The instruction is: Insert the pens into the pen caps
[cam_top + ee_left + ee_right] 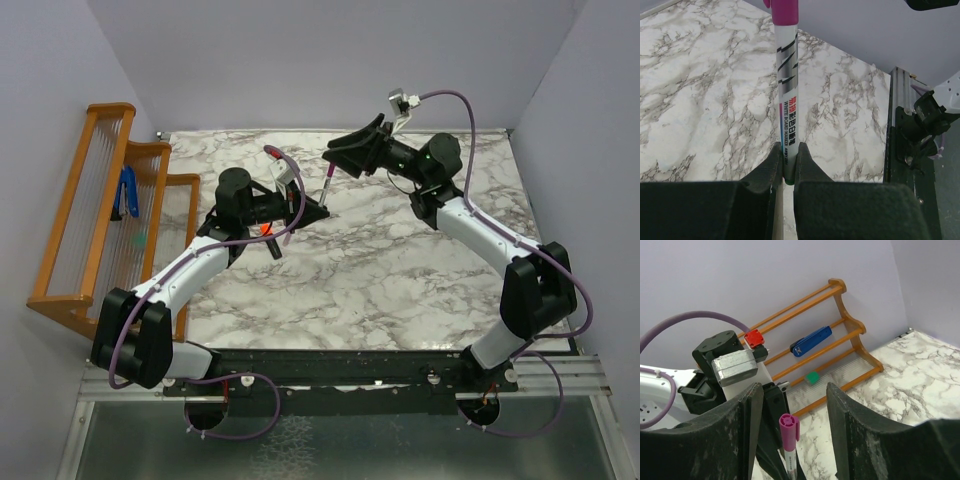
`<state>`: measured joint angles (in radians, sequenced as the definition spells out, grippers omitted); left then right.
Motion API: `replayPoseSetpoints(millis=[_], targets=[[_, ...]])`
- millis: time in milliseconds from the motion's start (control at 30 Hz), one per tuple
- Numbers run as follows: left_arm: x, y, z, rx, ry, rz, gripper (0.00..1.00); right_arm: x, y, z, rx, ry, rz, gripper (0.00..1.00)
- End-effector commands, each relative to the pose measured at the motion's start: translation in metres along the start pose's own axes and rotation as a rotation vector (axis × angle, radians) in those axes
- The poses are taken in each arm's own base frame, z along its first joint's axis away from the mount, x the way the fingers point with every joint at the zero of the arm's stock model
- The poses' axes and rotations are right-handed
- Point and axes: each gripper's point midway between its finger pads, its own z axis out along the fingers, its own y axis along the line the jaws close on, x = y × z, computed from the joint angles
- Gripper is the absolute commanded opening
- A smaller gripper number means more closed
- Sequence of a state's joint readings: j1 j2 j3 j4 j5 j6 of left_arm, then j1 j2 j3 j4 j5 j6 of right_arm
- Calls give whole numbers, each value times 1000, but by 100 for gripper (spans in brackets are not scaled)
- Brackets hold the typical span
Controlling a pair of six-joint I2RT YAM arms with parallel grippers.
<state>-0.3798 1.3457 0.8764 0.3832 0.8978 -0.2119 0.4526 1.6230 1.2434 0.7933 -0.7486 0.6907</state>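
Note:
A thin white pen [787, 100] stands upright over the marble table, and my left gripper [788, 155] is shut on its lower end. A magenta pen cap [789, 427] sits on the pen's top end; the top view shows the cap [331, 172] above the left gripper [318, 208]. My right gripper [792, 390] is open, with one finger on each side of the cap and a gap on both sides. It reaches in from the right in the top view [338, 155]. A small orange thing [268, 230] shows under the left arm. The other pens are hidden.
A wooden rack [95, 210] stands along the left wall, holding a blue-handled tool [128, 192] and a small green piece [138, 238]. The right wrist view shows the rack [840, 347] behind the left arm's wrist. The marble table [400, 270] runs to walls at the back and sides.

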Motion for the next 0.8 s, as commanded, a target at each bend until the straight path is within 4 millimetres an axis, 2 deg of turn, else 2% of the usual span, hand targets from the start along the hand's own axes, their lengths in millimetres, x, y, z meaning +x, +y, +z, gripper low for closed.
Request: replayPoseSetpoints(millis=[0, 167, 267, 400, 500, 667, 767], targets=[[-3, 0, 2, 12, -4, 21, 0, 16, 7, 0, -46, 40, 19, 57], [-2, 1, 2, 10, -3, 18, 0, 22, 10, 1, -58, 61, 26, 53], [-2, 1, 2, 11, -4, 19, 0, 24, 11, 3, -67, 74, 27, 46], [-3, 1, 2, 9, -5, 19, 0, 26, 10, 3, -73, 88, 33, 30], [-4, 0, 2, 8, -6, 23, 0, 29, 10, 4, -73, 96, 37, 23], [-9, 1, 2, 5, -13, 35, 0, 33, 9, 3, -71, 114, 41, 2], [-16, 3, 3, -5, -19, 52, 0, 37, 9, 0, -69, 124, 46, 1]])
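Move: The magenta pen cap, already sitting on top of the upright pen, lies about 2 cm back, 2 cm left and 3 cm below the right hand. The left gripper's fingertips, pinching the pen's bottom end, are some 5 cm back, 2 cm left and 13 cm below the right hand. From the left hand, the cap is about 3 cm ahead, 1 cm right and 10 cm up. The right hand sinks about 2 cm, easing slightly back and left, and closes its fingers around the magenta cap. ##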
